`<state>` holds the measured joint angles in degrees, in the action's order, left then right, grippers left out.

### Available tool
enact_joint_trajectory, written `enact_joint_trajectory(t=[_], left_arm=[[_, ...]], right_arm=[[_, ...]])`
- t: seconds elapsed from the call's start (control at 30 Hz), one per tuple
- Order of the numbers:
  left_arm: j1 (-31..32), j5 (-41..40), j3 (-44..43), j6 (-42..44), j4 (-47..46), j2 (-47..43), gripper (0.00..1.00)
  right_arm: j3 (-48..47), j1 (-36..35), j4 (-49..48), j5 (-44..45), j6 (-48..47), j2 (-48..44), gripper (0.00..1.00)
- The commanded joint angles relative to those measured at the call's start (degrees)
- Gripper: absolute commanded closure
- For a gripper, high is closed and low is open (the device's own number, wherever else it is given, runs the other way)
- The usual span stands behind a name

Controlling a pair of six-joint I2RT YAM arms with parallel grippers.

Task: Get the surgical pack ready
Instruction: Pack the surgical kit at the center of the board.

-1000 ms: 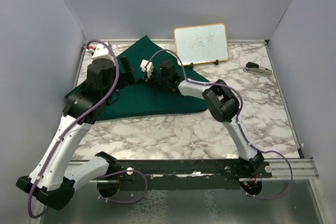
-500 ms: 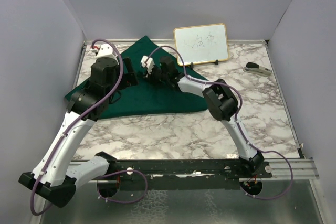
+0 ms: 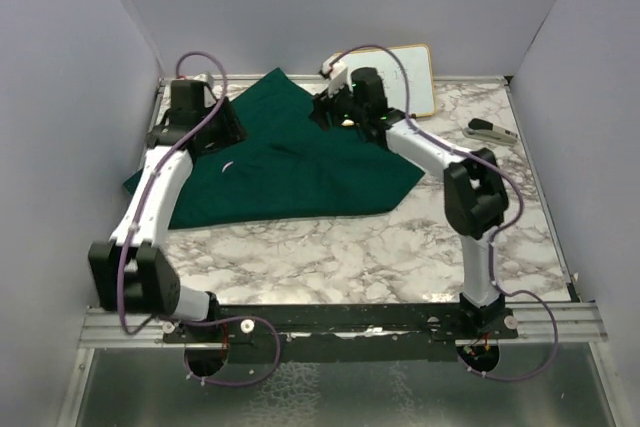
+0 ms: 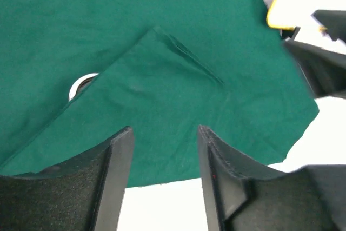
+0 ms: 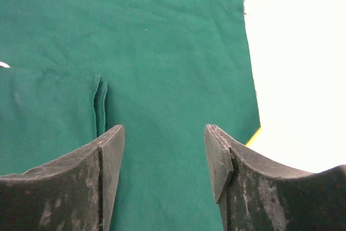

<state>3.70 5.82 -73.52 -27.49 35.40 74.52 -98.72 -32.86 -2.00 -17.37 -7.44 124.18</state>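
The surgical pack shows as a dark green cloth [image 3: 300,167] folded over on the marble table, with a flap edge and a crease [image 4: 189,60] across it. A silver ring of an instrument [image 4: 81,84] peeks from under the flap. Whatever else lies under the cloth is hidden. My left gripper [image 3: 222,132] hangs over the cloth's left part, open and empty [image 4: 164,131]. My right gripper [image 3: 326,113] hovers above the cloth's far side, open with only cloth below it [image 5: 164,128].
A gold-framed whiteboard [image 3: 405,77] stands at the back, partly behind my right arm. A dark stapler-like object [image 3: 490,129] lies at the right. Grey walls close the table in on three sides. Bare marble [image 3: 350,247] lies in front of the cloth.
The right arm has risen and the left has come down, and the right one has drawn away from the cloth's middle. The right gripper opened and let the cloth go; the left one narrowed a lot. The cloth's right corner has come into view.
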Motion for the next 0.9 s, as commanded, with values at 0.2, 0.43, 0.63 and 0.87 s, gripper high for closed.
enact_joint_trajectory(t=[0.2, 0.43, 0.63, 0.87], left_arm=[[0.6, 26.8, -18.7, 0.5, -7.5, 35.7, 0.85], [1.0, 30.0, -28.1, 0.6, -3.8, 51.3, 0.92], [0.9, 26.9, -28.3, 3.7, -0.6, 55.6, 0.95], [0.6, 23.7, -28.4, 4.2, 0.4, 59.7, 0.95]], right_arm=[[18.4, 1.3, 6.6, -10.7, 19.1, -20.0, 0.4], [26.2, 3.1, 6.3, -10.9, 19.7, -27.8, 0.4], [26.7, 3.2, 7.5, -10.6, 20.4, -28.4, 0.4], [25.8, 3.2, 7.6, -11.8, 22.8, -26.3, 0.4]])
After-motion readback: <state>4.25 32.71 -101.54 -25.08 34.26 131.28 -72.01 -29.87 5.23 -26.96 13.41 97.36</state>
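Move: The green cloth's raised fold edge lies some 12 cm ahead of the left hand, 9 cm to its right and 22 cm below. A white rim peeks out about 8 cm ahead of that hand and 1 cm left, the cloth's near edge runs 5 cm back and 9 cm right, both at table height. From the right hand the fold edge is about 4 cm back, 12 cm left and 10 cm down. Left hand shuts, dropping about 20 cm forward-right onto the cloth's fold edge; open right hand retreats back-right 13 cm. ##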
